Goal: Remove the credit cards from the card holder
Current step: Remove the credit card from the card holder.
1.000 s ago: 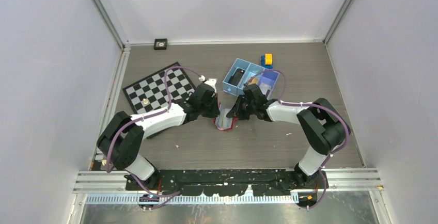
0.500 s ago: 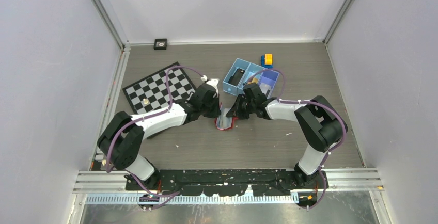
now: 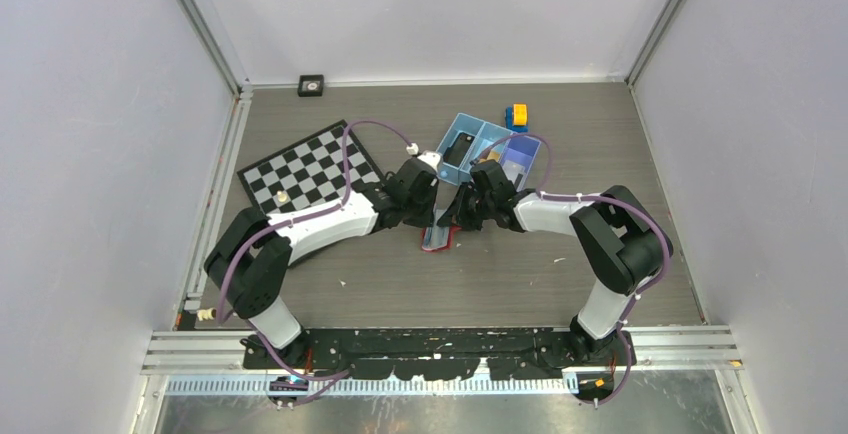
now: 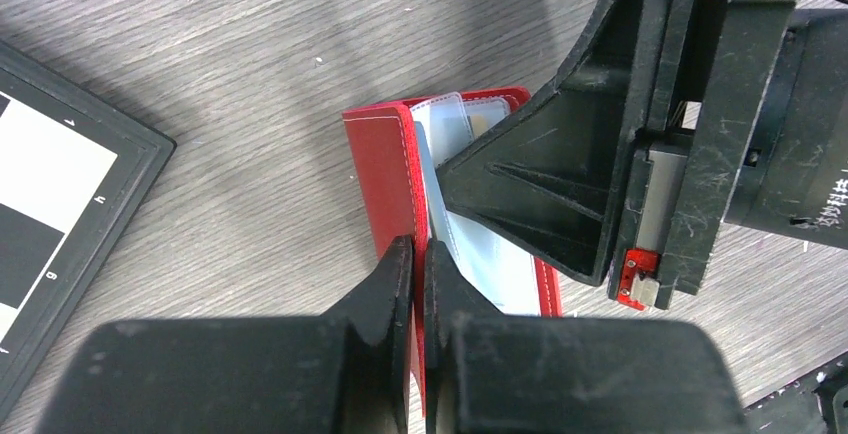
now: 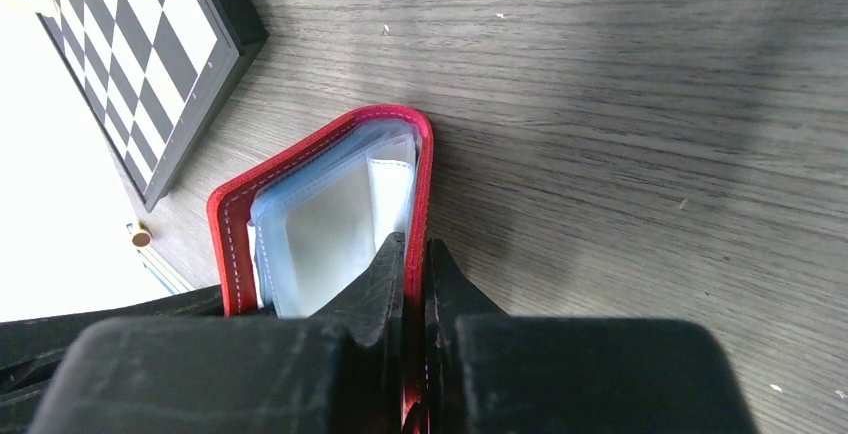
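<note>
The red card holder (image 3: 438,238) stands half open on the table between both arms. My left gripper (image 4: 420,254) is shut on its left red cover (image 4: 380,174). My right gripper (image 5: 417,254) is shut on the opposite red cover (image 5: 424,169). From above, the left gripper (image 3: 427,220) and right gripper (image 3: 456,220) meet over the holder. The credit cards stay inside the pale blue sleeves (image 5: 330,229); only a greyish face shows through one sleeve. The right gripper's black body (image 4: 560,184) covers part of the lining in the left wrist view.
A blue three-compartment tray (image 3: 487,154) sits just behind the grippers, with a yellow and blue block (image 3: 517,116) beyond it. A chessboard (image 3: 312,169) lies to the left, a small piece (image 3: 283,197) on it. A black square (image 3: 311,84) sits by the back wall.
My left arm has swung right, towards the right gripper, and its jaws have closed tighter on the left cover. The holder now looks narrower from above. The right arm has held still.
</note>
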Action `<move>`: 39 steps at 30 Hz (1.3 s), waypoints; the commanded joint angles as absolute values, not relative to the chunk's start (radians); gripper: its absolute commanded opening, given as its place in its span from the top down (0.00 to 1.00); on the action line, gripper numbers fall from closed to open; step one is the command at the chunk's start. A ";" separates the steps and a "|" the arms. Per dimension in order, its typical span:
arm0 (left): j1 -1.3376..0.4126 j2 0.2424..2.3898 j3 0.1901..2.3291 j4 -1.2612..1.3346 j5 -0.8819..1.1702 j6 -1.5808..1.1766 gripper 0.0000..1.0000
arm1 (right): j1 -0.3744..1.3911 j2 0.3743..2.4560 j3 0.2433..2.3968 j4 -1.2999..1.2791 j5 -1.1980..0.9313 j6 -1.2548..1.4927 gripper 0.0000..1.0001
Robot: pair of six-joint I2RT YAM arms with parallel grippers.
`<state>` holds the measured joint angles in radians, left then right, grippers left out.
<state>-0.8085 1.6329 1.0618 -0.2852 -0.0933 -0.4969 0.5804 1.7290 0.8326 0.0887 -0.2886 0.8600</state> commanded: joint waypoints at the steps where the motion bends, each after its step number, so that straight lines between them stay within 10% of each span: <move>1: -0.815 1.647 1.067 -0.359 -0.113 -0.474 1.00 | 0.575 1.730 0.837 0.123 -0.253 0.856 0.99; 7: -0.815 1.569 1.024 -0.323 -0.159 -0.476 1.00 | 0.562 1.711 0.818 0.137 -0.250 0.866 0.93; 13: -0.815 1.465 0.976 -0.307 -0.227 -0.471 1.00 | 0.550 1.686 0.768 0.247 -0.294 0.899 0.60; 20: -0.814 1.511 0.999 -0.321 -0.198 -0.477 1.00 | 0.548 1.657 0.715 0.377 -0.358 0.927 0.44; 39: -0.643 1.541 0.922 -0.212 0.090 -0.574 1.00 | 0.545 1.508 0.681 0.279 -0.230 0.880 0.36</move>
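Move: The two hands hold the card holder half open by opposite covers. Its middle lies about 3 cm to the right of the left hand and 3 cm below it, roughly level with it in reach; from the right hand it is some 3 cm to the left, 1 cm back and 2 cm lower. The blue box is about 16 cm ahead of the right hand and 9 cm to its right, while the chessboard's middle stands about 26 cm left and 10 cm ahead of the left hand. The right hand opens its fingers wide and lets go of the right-hand cover, hardly shifting at first, then lifts away about 4 cm in all and draws some 2 cm to the right, its fingertips tipping slightly upward. Meanwhile the left hand keeps its pinch on the standing left cover and pulls the card holder about 4 cm to the left towards the chessboard, rising and drawing back about a centimetre on the way before sinking and easing forward again. ##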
